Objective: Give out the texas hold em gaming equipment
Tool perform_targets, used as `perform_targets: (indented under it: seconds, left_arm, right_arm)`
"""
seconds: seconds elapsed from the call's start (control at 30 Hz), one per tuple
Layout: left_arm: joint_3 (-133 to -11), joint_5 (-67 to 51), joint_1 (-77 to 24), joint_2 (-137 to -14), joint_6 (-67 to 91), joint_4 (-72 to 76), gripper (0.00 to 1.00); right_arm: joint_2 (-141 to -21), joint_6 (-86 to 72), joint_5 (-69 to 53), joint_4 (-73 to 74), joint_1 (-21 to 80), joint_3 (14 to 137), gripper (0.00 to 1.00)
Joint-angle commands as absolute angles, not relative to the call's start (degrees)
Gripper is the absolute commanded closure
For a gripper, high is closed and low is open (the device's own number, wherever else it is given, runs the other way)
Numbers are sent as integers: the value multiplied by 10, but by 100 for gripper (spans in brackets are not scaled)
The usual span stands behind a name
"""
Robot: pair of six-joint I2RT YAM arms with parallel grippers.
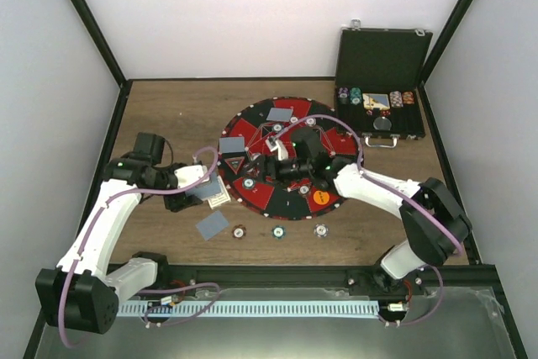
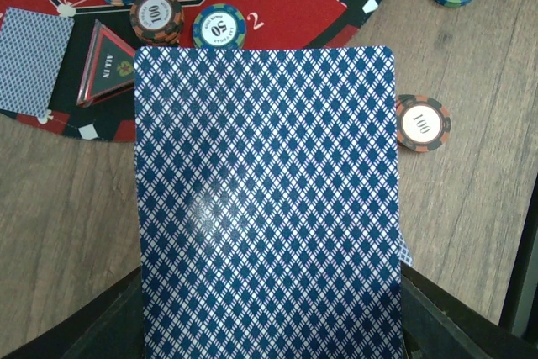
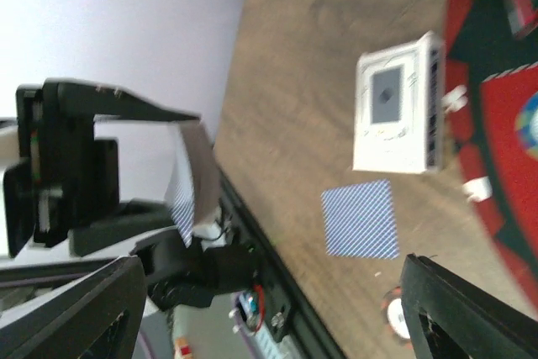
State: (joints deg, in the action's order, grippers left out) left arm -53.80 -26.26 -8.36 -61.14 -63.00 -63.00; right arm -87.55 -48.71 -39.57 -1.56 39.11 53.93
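Observation:
My left gripper (image 2: 269, 335) is shut on a deck of blue-backed cards (image 2: 265, 199) that fills the left wrist view; it hovers off the mat's left edge (image 1: 189, 189). From the right wrist the same deck (image 3: 192, 170) shows edge-on in the left arm's jaws. My right gripper (image 3: 277, 317) stands open and empty above the mat's middle (image 1: 267, 166), pointing left. Another card (image 1: 213, 225) lies on the wood, with three chips (image 1: 277, 231) in a row beside it. A white deck-like pack (image 3: 397, 115) rests by the mat. The triangular marker (image 2: 105, 73) and several chips (image 2: 156, 16) sit on the mat.
The round red-and-black mat (image 1: 261, 201) carries two face-down cards (image 1: 232, 145) and an orange button (image 1: 320, 197). The open black case (image 1: 382, 56) with chips stands at the back right. Black frame rails edge the table.

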Motion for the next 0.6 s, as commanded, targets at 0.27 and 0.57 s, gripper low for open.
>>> perform_targets:
  seconds: [0.27, 0.57]
  left_arm:
    - [-530, -286, -86, -592, -635, -634, 96]
    - [-530, -292, -86, -582, -643, -644, 96]
  right_arm:
    - [-944, -604, -428, -193, 505, 555, 15]
    - [-1041, -620, -453, -215, 528, 632, 17]
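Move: The card deck is held in the left fingers, its middle roughly 2 cm below the left hand point and 1 cm ahead and to the right. From the open, empty right hand, the deck lies some 15 cm left and 5 cm back, at about the same height. Some 14 cm below the right hand, the card box lies about 12 cm left and 9 cm back, and the loose card about 14 cm left and 18 cm back. No contact can be made out yet: the right hand heads for the deck, nearly level, about 10 cm left and 6 cm back. The backward part comes early, then it runs almost straight left, turning some 10 degrees counter-clockwise with the fingertips lifting slightly. Its fingers stay wide open, one ending over the deck's back-patterned face, while the left hand keeps the deck nearly still. ##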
